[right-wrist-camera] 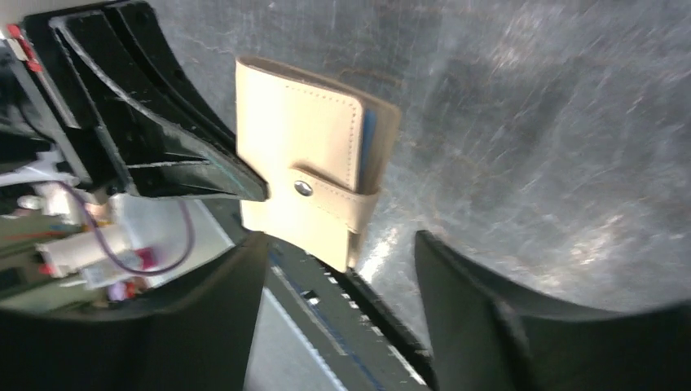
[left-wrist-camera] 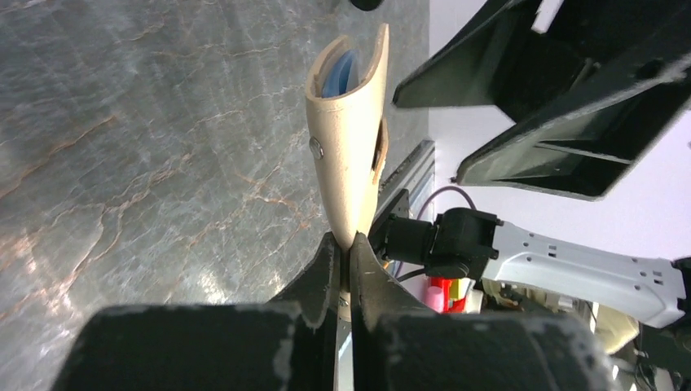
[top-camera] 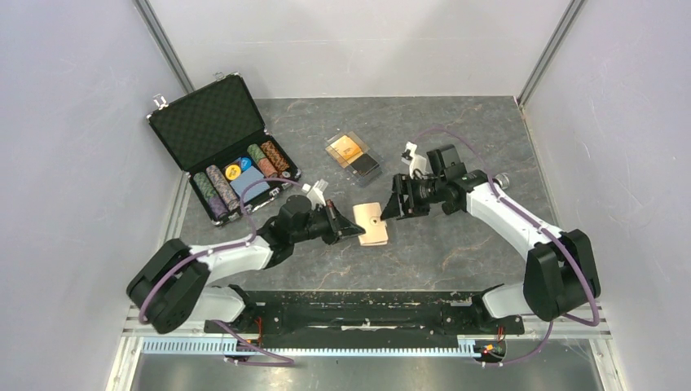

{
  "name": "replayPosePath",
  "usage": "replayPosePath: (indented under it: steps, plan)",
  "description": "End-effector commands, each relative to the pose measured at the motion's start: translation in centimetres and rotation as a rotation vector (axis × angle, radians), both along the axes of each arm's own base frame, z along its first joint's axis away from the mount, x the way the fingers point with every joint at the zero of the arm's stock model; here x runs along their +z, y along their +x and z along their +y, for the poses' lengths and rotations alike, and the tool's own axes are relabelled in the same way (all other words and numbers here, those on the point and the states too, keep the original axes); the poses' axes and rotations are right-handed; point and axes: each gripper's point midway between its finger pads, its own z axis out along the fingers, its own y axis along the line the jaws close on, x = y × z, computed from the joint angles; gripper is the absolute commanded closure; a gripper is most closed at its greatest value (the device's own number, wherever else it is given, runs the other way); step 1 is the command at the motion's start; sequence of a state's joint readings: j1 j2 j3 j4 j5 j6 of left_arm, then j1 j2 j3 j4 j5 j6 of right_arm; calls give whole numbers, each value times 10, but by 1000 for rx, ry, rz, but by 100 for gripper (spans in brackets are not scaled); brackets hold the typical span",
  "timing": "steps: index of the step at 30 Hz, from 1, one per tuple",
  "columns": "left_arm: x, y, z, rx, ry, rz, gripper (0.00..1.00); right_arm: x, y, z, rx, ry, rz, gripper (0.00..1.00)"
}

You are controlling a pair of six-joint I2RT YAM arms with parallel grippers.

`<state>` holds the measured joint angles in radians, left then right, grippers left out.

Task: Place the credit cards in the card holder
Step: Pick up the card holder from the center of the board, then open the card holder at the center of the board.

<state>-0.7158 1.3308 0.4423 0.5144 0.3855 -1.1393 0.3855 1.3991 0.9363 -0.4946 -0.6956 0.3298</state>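
Note:
The tan card holder [top-camera: 373, 224] is folded shut, its snap tab [right-wrist-camera: 302, 188] fastened and a strip of blue lining showing at one edge. My left gripper [top-camera: 356, 230] is shut on its left edge; in the left wrist view the holder [left-wrist-camera: 350, 155] rises edge-on from the pinched jaws of that gripper [left-wrist-camera: 345, 244]. My right gripper [top-camera: 389, 208] stands open just right of the holder, and in its own wrist view the gripper [right-wrist-camera: 338, 244] frames the holder [right-wrist-camera: 301, 155] without touching it. An orange-gold credit card [top-camera: 345, 147] and a dark one [top-camera: 363, 165] lie in a clear box behind.
The clear plastic box [top-camera: 352, 155] sits behind the holder. An open black poker-chip case [top-camera: 220, 147] with chips and a blue deck stands at the back left. Grey walls close in both sides, and a black rail [top-camera: 358, 314] runs along the near edge.

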Motion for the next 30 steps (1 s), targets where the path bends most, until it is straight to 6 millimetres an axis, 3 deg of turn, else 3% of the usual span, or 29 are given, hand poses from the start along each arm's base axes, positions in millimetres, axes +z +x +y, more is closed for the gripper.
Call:
replayPosePath:
  steps: [1, 3, 6, 19, 30]
  plan:
    - [1, -2, 18, 46, 130, -37, 98, 15, 16, -3, 23, -104, -119, 21]
    - [-3, -5, 27, 58, 205, -33, 98, 16, 16, 2, 44, -141, -151, 9]
    - [-10, -11, 42, 82, 302, -8, 98, 17, 16, 13, 72, -183, -184, 2]
    - [-10, -29, 60, 84, 425, 28, 98, 2, 7, 72, 164, -331, -234, 2]
    - [-5, -31, 62, 103, 410, 34, 98, -27, -13, 100, 203, -362, -201, 2]
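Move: Just off the left fingertips, which already pinch its edge, the card holder has its middle about 3 cm to the right, 2 cm ahead and roughly 1 cm lower. From the right hand it lies about 4 cm to the left, 3 cm back and 3 cm below. The clear card box is on the table some 20 cm ahead and 2 cm left of the left hand; the chip case is about 31 cm left of that hand and 12 cm ahead, both around 10 cm lower. Keeping its closed pinch on the card holder, the left hand carries it about 7 cm to the left and 4 cm back, sinking a little while its fingers tip some 25 degrees further down. The right hand, already parted from the holder, opens fully and lifts slightly forward, then follows to the left by about 8 cm, drawing back and sinking, its fingers also tipping down and its wrist turning a little counter-clockwise. ##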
